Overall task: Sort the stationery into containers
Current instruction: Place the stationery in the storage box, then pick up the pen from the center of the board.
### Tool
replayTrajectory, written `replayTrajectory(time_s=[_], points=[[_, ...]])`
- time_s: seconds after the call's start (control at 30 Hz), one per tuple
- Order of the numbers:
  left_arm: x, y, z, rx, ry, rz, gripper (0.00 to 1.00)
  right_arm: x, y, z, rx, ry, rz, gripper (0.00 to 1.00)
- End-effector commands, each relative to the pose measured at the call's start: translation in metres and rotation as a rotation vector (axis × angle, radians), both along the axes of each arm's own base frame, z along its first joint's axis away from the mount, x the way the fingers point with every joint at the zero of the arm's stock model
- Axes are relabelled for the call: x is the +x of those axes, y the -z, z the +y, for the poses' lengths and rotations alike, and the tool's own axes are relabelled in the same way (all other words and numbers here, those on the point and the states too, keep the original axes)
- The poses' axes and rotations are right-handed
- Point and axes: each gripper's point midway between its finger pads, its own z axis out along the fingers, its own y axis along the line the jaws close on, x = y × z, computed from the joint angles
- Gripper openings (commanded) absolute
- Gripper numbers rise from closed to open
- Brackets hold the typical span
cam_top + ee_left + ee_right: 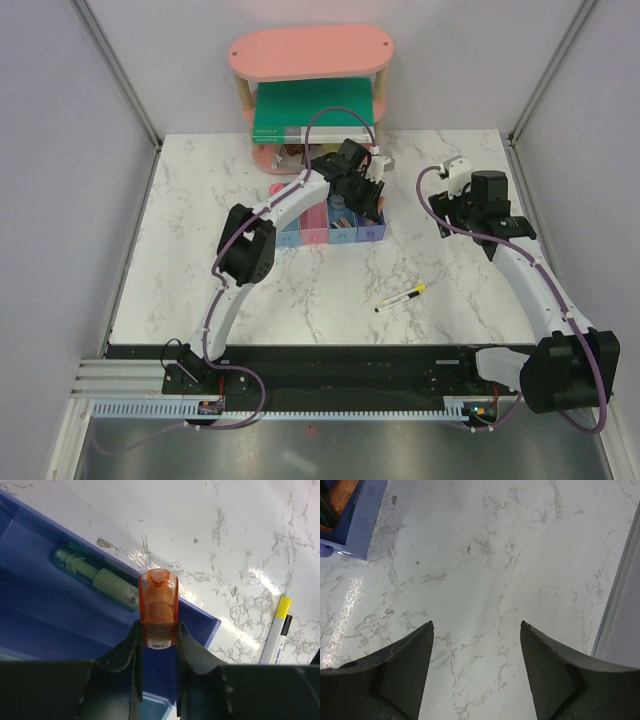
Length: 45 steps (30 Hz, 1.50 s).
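Observation:
My left gripper (158, 630) is shut on an orange piece (158, 602), held upright over the near corner of the purple-blue bin (40, 610). A green piece (97, 577) lies inside that bin. From above, the left gripper (368, 196) hangs over the right end of the containers (300, 236), a joined row of four bins. A yellow-capped pen (402, 297) and a black-capped pen lie on the marble in front of them, and their cap ends show in the left wrist view. My right gripper (476, 625) stands open over bare marble, right of the bins (362, 520).
A pink oval two-tier shelf (310, 52) with a large green book (310, 108) stands at the back of the table. A pink-red piece (277, 188) lies left of the bins. A grey frame edge (620, 610) runs along the table's right side.

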Motion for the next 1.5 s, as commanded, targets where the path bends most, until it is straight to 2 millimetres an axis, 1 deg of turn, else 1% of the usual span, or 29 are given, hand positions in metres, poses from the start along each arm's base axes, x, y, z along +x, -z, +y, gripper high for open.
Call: replayTrajectory(time_s=[0.0,0.03,0.1,0.13,0.3,0.43,0.5,0.57,0.67,0.7,0.73,0.77,0.8,0.83,0.87,0.9,0.93,0.97,1.0,1.03,1.07,1.1,1.13,1.17,1.2,1.23,1.27,1.4,1.47], points=[[0.014,-0.009,-0.011,-0.044,-0.041,-0.021,0.09,0.002,-0.008,0.003,0.019,-0.005,-0.041,0.77],[0.015,-0.008,-0.009,-0.033,-0.052,-0.028,0.26,0.002,-0.007,0.003,0.021,-0.006,-0.039,0.77],[0.017,-0.007,-0.007,-0.024,-0.054,-0.040,0.37,0.002,-0.008,0.004,0.026,-0.010,-0.039,0.77],[0.019,-0.008,-0.006,-0.017,-0.061,-0.051,0.47,0.003,-0.008,0.004,0.027,-0.007,-0.040,0.77],[0.023,-0.016,-0.004,-0.013,-0.067,-0.082,0.68,0.002,-0.008,0.006,0.034,-0.017,-0.036,0.77],[0.024,-0.034,-0.004,-0.032,-0.063,-0.113,0.70,-0.004,-0.003,0.011,0.035,-0.066,-0.016,0.77],[0.026,-0.051,-0.004,-0.047,-0.064,-0.145,0.71,-0.009,0.000,0.020,0.031,-0.154,0.003,0.77],[0.024,-0.072,-0.001,-0.064,-0.069,-0.176,0.71,-0.022,0.013,0.025,0.022,-0.216,0.078,0.77],[0.021,-0.095,0.006,-0.062,-0.042,-0.242,0.72,-0.040,0.029,0.029,-0.008,-0.326,0.168,0.77],[0.016,-0.114,0.012,-0.073,-0.039,-0.272,0.72,-0.045,0.033,0.030,-0.016,-0.347,0.191,0.77],[0.014,-0.121,0.016,-0.070,-0.040,-0.287,0.72,-0.053,0.038,0.029,-0.036,-0.383,0.228,0.77],[0.008,-0.121,0.023,-0.052,-0.025,-0.299,0.72,-0.058,0.042,0.030,-0.035,-0.408,0.256,0.77],[0.003,-0.142,0.032,-0.055,-0.030,-0.341,0.72,-0.069,0.048,0.030,-0.039,-0.435,0.308,0.77],[-0.001,-0.153,0.038,-0.051,-0.027,-0.367,0.73,-0.073,0.053,0.029,-0.056,-0.465,0.331,0.77],[-0.009,-0.144,0.049,-0.009,-0.006,-0.367,0.73,-0.077,0.058,0.027,-0.072,-0.475,0.353,0.77],[-0.018,-0.167,0.060,-0.015,-0.007,-0.415,0.73,-0.080,0.063,0.024,-0.089,-0.483,0.373,0.77],[-0.024,-0.169,0.067,0.002,0.002,-0.427,0.73,-0.080,0.066,0.021,-0.121,-0.504,0.373,0.77],[-0.032,-0.157,0.078,0.042,0.021,-0.423,0.74,-0.083,0.074,0.014,-0.154,-0.504,0.391,0.76],[-0.039,-0.157,0.088,0.072,0.027,-0.424,0.75,-0.081,0.076,0.012,-0.178,-0.515,0.384,0.76],[-0.049,-0.169,0.098,0.076,0.030,-0.449,0.76,-0.081,0.080,0.010,-0.201,-0.524,0.383,0.76],[-0.057,-0.159,0.108,0.108,0.039,-0.436,0.76,-0.083,0.086,0.008,-0.225,-0.550,0.388,0.75],[-0.065,-0.157,0.117,0.131,0.043,-0.429,0.76,-0.082,0.087,0.007,-0.241,-0.563,0.381,0.76],[-0.074,-0.169,0.127,0.131,0.037,-0.454,0.77,-0.083,0.089,0.009,-0.247,-0.581,0.383,0.76],[-0.083,-0.157,0.136,0.160,0.050,-0.436,0.77,-0.084,0.092,0.009,-0.264,-0.605,0.384,0.75],[-0.090,-0.154,0.144,0.181,0.056,-0.426,0.77,-0.085,0.093,0.013,-0.272,-0.628,0.380,0.75],[-0.100,-0.162,0.152,0.180,0.070,-0.447,0.77,-0.085,0.094,0.015,-0.277,-0.644,0.381,0.75],[-0.110,-0.149,0.160,0.204,0.087,-0.421,0.77,-0.089,0.097,0.017,-0.284,-0.665,0.389,0.75],[-0.138,-0.136,0.192,0.287,0.144,-0.414,0.78,-0.097,0.105,0.033,-0.319,-0.753,0.384,0.75],[-0.152,-0.132,0.205,0.318,0.177,-0.408,0.78,-0.101,0.114,0.035,-0.343,-0.773,0.398,0.75]])
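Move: The left hand still holds the orange piece near the front end of the storage box's purple compartment, whose middle is about 3 cm ahead, 2 cm to its left and 5 cm below; the green bottle in it lies some 4 cm straight ahead and 6 cm down, and the pale blue compartment 3 cm ahead and 9 cm left. From the empty right hand the markers are roughly 12 cm back, 9 cm left and 17 cm down, the purple compartment 9 cm ahead, 16 cm left and 14 cm down. The left fingers open wide and let go of the orange piece in the purple compartment while the hand eases forward by a centimetre or so, then it rises clear to about 18 cm and swings left and back (some 17 and 13 cm), sinking a little at the end. After a short wait the right hand, fingers still open, draws back and down about 10 cm each way and slightly left towards the capped ends of the markers, turning some 40 degrees counter-clockwise and tipping its fingers steeply down, without touching them yet. ##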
